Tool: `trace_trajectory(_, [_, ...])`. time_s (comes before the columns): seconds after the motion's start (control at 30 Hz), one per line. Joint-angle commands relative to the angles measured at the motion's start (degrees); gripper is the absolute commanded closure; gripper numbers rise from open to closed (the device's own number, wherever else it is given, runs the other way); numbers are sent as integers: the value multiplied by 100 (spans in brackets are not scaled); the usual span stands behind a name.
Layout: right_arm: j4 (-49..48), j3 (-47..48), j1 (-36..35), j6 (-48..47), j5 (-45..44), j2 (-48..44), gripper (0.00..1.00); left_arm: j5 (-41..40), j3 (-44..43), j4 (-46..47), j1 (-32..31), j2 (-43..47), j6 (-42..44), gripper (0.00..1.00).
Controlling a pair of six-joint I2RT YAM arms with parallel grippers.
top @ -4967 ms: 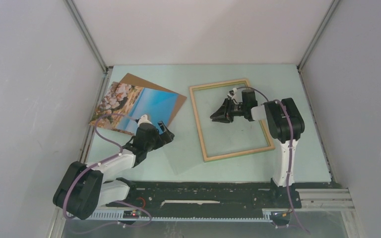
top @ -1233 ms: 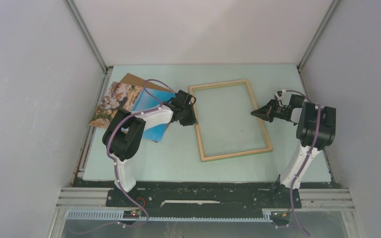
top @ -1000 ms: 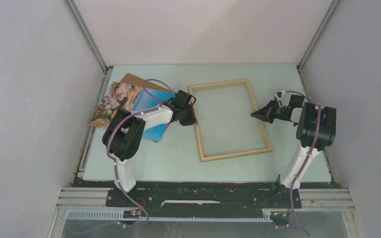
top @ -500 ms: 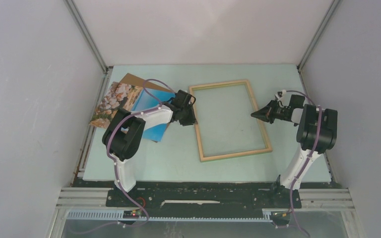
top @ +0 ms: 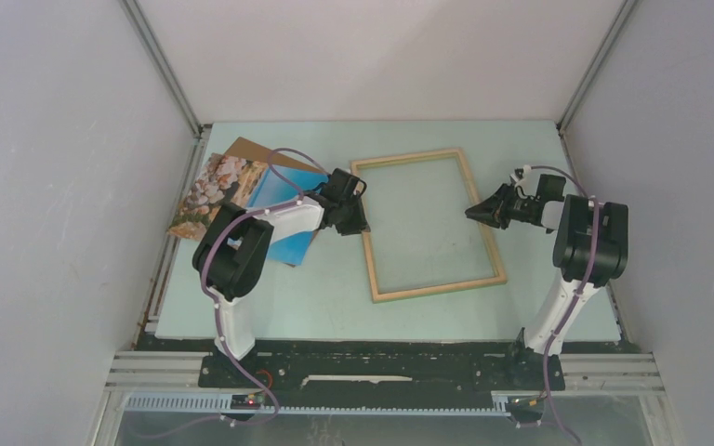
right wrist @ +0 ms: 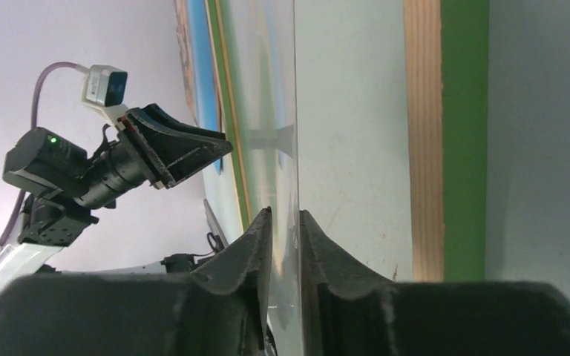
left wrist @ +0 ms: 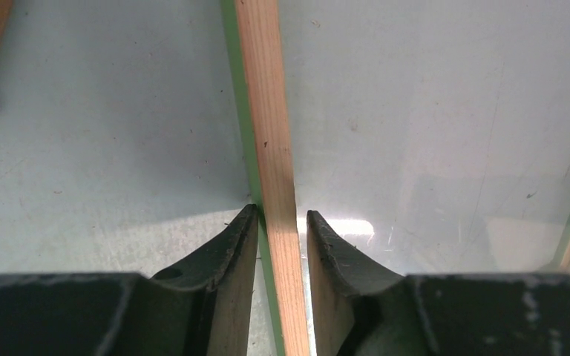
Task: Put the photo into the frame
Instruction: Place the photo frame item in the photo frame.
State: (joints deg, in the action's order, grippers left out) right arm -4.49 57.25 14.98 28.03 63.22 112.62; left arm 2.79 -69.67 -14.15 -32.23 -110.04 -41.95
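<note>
The frame (top: 410, 157), pale wood with a green edge, lies flat mid-table. My left gripper (top: 361, 223) is slightly open around its left rail (left wrist: 267, 111); the fingers (left wrist: 282, 215) straddle the wood closely. At the frame's right rail (right wrist: 423, 111) my right gripper (top: 469, 213) stands slightly open, with the clear pane's (right wrist: 286, 111) thin edge between its fingers (right wrist: 285, 213) and a small gap showing. The photo (top: 242, 195), blue with pale rocks at its far end, lies at the left and is partly hidden under my left arm.
The brown backing board (top: 246, 149) sticks out from under the photo near the back left corner. Grey walls close in both sides and the back. The arms' base rail (top: 381, 362) runs along the near edge.
My right gripper's jaws have parted from shut, and it has crept slightly left. The frame has shifted a little left with it. The left arm has moved to the frame's left rail.
</note>
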Motion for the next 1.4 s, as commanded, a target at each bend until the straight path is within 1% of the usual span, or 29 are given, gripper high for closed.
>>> trace_trajectory(0.0, [615,245,-52,-460,-293,-257,68,-48,31,229,24,205,229,65])
trace_trajectory(0.07, [884,291,-84,-643,-518,-334,57,-165,85,179,27,362,372,63])
trace_trajectory(0.1, [1084,347,-103,-821,-765,-377,52,-219,99,130,23,433,456,61])
trace_trajectory(0.17, [1466,445,-143,-1056,-1052,-442,45,-262,132,30,18,606,615,58])
trace_trajectory(0.27, [1694,491,-177,-1182,-1312,-563,41,-262,241,-74,24,896,796,51])
trace_trajectory(0.3, [1756,503,-202,-1226,-1420,-599,38,-406,269,-105,24,995,843,50])
trace_trajectory(0.43, [2318,702,-361,-1516,-2071,-644,30,-415,421,-210,17,1465,952,45])
trace_trajectory(0.6, [2773,876,-620,-1642,-2851,-745,26,-134,860,-146,-54,2225,948,38])
trace_trajectory(0.87, [3427,972,-821,-1655,-4133,-1240,23,216,1618,-236,-72,3629,981,25])
trace_trajectory(1.1, [3962,1245,-951,-1722,-4705,-1497,23,522,2224,-198,-76,4661,784,21])
trace_trajectory(1.2, [4138,1263,-1031,-1746,-4961,-1614,23,491,2444,-266,-76,5069,742,19])
trace_trajectory(1.37, [4007,1094,-1119,-1696,-4908,-1812,23,257,2730,-343,-74,5517,702,11])
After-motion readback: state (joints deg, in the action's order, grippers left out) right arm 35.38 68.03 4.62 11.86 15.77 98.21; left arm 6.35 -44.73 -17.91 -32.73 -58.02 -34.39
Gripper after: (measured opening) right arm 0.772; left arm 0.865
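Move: The right fingers, just starting to part, are at the raised right edge of the clear sheet, whose middle lies about 9 cm to their left, 1 cm back and 3 cm lower. The photo frame's middle is also some 9 cm left and 1 cm back, 5 below; its right rail is about 2 cm right, level with them, 4 below. The left hand straddles the left rail, frame middle 12 cm to its right and 1 ahead; the photo lies some 22 cm left, 4 ahead. The right hand dips about 2 cm as its fingers spread wide and let go of the clear sheet's edge, then draws back and to the right some 3–4 cm, rising again, while the wrist rolls about 45 degrees so that the fingers swing from pointing left to pointing down. Meanwhile the left hand opens off the left rail and lifts clear, first almost straight up, then up and back away from the frame with a little drift left, ending about 15 cm higher and 11 cm nearer the base, its fingers tipped about 20 degrees back towards the base. ##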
